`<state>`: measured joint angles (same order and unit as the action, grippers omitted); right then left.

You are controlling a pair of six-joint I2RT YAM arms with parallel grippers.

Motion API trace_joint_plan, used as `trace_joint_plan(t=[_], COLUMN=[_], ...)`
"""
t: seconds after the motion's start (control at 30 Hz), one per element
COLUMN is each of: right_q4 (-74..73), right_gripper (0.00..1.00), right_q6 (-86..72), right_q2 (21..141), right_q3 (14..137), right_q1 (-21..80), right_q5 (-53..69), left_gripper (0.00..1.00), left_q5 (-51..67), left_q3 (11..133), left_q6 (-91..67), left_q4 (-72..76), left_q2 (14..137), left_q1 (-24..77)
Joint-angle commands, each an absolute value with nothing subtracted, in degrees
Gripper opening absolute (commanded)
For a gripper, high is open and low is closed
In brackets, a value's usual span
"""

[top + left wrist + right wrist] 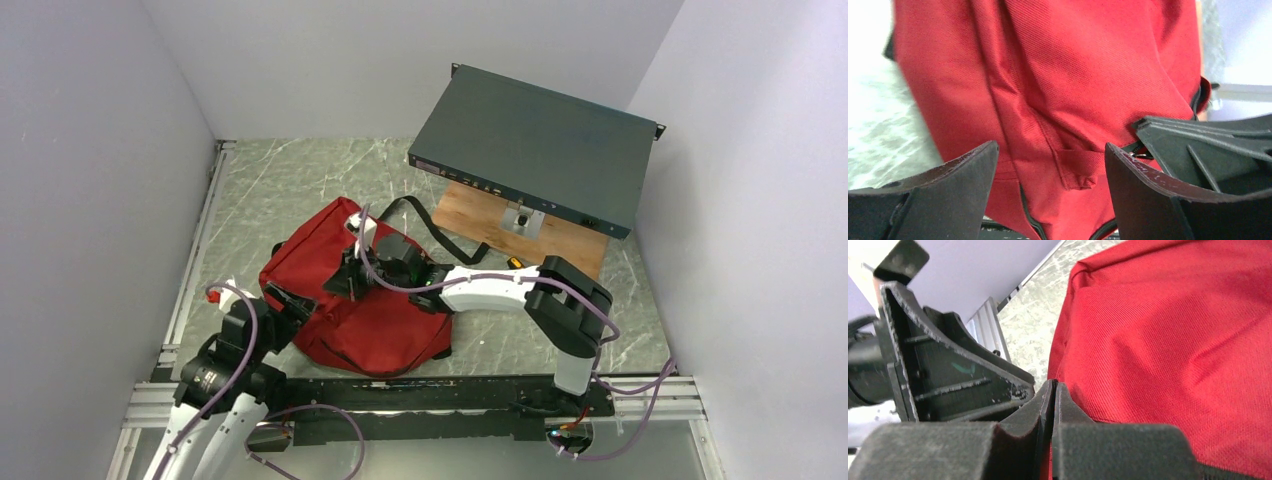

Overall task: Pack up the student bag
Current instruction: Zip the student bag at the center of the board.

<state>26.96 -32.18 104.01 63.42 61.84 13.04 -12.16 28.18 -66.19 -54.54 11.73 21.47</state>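
Observation:
The student bag (370,300), a dark red backpack with black zips, lies in the middle of the table. Its cloth fills the left wrist view (1073,75) and the right wrist view (1173,340). My left gripper (290,305) is at the bag's left side. It stands open (1052,150), with a fold of red cloth and a small red tab between its fingers. My right gripper (350,270) is over the bag's top, shut (1053,385) by a zip. One of its fingers (1198,145) shows beside a zip pull (1138,154).
A flat dark teal metal box (535,150) leans at the back right over a wooden board (520,235). A black strap (440,225) trails from the bag toward the board. White walls enclose the table, and a metal rail (195,260) runs along the left.

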Motion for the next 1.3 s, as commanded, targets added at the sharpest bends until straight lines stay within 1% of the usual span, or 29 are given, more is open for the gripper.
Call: trace_joint_plan(t=[0.0,0.13,0.17,0.23,0.27,0.33,0.47,0.53,0.6,0.63,0.67,0.7,0.73,0.77,0.87,0.93,1.0,1.1,1.27], right_q4=[26.99,24.27,23.58,22.25,21.86,21.92,20.89,20.07,17.85,16.39,15.0,13.6,12.37,11.32,8.57,9.48,10.43,11.11,10.62], right_gripper=[0.0,0.0,0.0,0.0,0.0,0.0,0.0,0.0,0.0,0.0,0.0,0.0,0.0,0.0,0.0,0.0,0.0,0.0,0.0], right_q6=[-42.98,-48.64,-49.48,-51.29,-51.86,-52.17,-51.98,-51.04,-48.97,-47.71,-45.91,-44.59,-43.0,-41.22,-34.56,-29.69,-25.33,-19.56,-11.99], right_q2=[98.88,98.62,98.59,98.64,98.81,99.22,99.86,99.63,99.42,99.34,99.18,98.85,98.51,98.04,96.67,95.88,95.79,96.94,97.77], right_q3=[62.97,63.69,63.86,64.5,64.89,65.67,67.61,68.18,69.14,69.81,70.54,71.16,71.65,71.92,72.46,71.8,71.27,71.42,72.0], right_q1=[61.26,60.74,60.73,60.6,60.56,60.42,60.47,60.63,60.64,60.51,60.31,59.92,59.33,58.72,56.59,54.71,52.54,50.24,49.83], right_q5=[5.3,2.02,1.03,-0.47,-1.28,-0.64,-0.26,-0.26,-1.86,-2.9,-4.49,-5.88,-7.5,-9.35,-16.28,-18.49,-18.91,-18.52,-16.55], left_gripper=[0.83,0.81,0.79,0.73,0.71,0.7,0.61,0.47,0.39,0.33,0.22,0.08,0.03,0.0,0.0,0.0,0.0,0.0,0.0], left_q5=[-3.24,2.57,3.92,6.38,7.55,9.05,7.29,5.6,4.15,3.61,2.96,2.36,2.15,1.73,0.16,0.17,-1.84,-1.07,-0.77], left_q3=[23.28,19.94,19.37,18.88,18.75,18.11,19.34,21.07,21.96,22.11,22.07,22.04,21.79,21.61,21.1,21.04,21.17,21.26,22.91], left_q6=[-62.91,-57.26,-55.49,-53.59,-52.93,-52.46,-50.64,-49.78,-49.22,-49.17,-49.59,-50.59,-51.16,-52.03,-55.11,-55.81,-56.03,-56.16,-55.4], left_q4=[-42.43,-35.23,-34.0,-32.61,-31.83,-30.11,-30.15,-31.53,-32.72,-33.3,-34.22,-34.94,-35.5,-36.27,-39.86,-41.91,-42.72,-42.45,-42.63], left_q2=[6.68,3.49,3.46,4.31,5.1,7.56,15.16,19.25,22.21,23.28,23.52,23.32,22.73,21.71,17.76,15.34,13.53,12.71,14.62], left_q1=[21.45,21.48,21.49,21.49,21.46,21.53,21.51,21.53,21.5,21.52,21.51,21.52,21.53,21.53,21.52,21.53,21.53,21.53,21.53])
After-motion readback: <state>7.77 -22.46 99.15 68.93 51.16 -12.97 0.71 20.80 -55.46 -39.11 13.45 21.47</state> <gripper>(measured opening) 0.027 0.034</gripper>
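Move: The left hand's open fingers are about 2 cm back and 6 cm left of the bag's fabric at the near-left end of the zip, and some 3 cm above it. The right hand already grips the zip pull; the zip's far end lies about 15 cm ahead and 11 cm right of it, at much the same height, its near-left end 4 cm back and 5 cm left. The black strap's middle lies roughly 24 cm ahead and 26 cm right of that hand. To its right by about 6 cm, slightly forward and finally down, the left hand swings clockwise and closes on the fabric at the zip's near-left end, then holds as an anchor after easing back slightly. The right hand, still shut on the pull, creeps forward, then sweeps quickly forward and right along the zip, some 18 cm in all, turning about 30 degrees clockwise. ##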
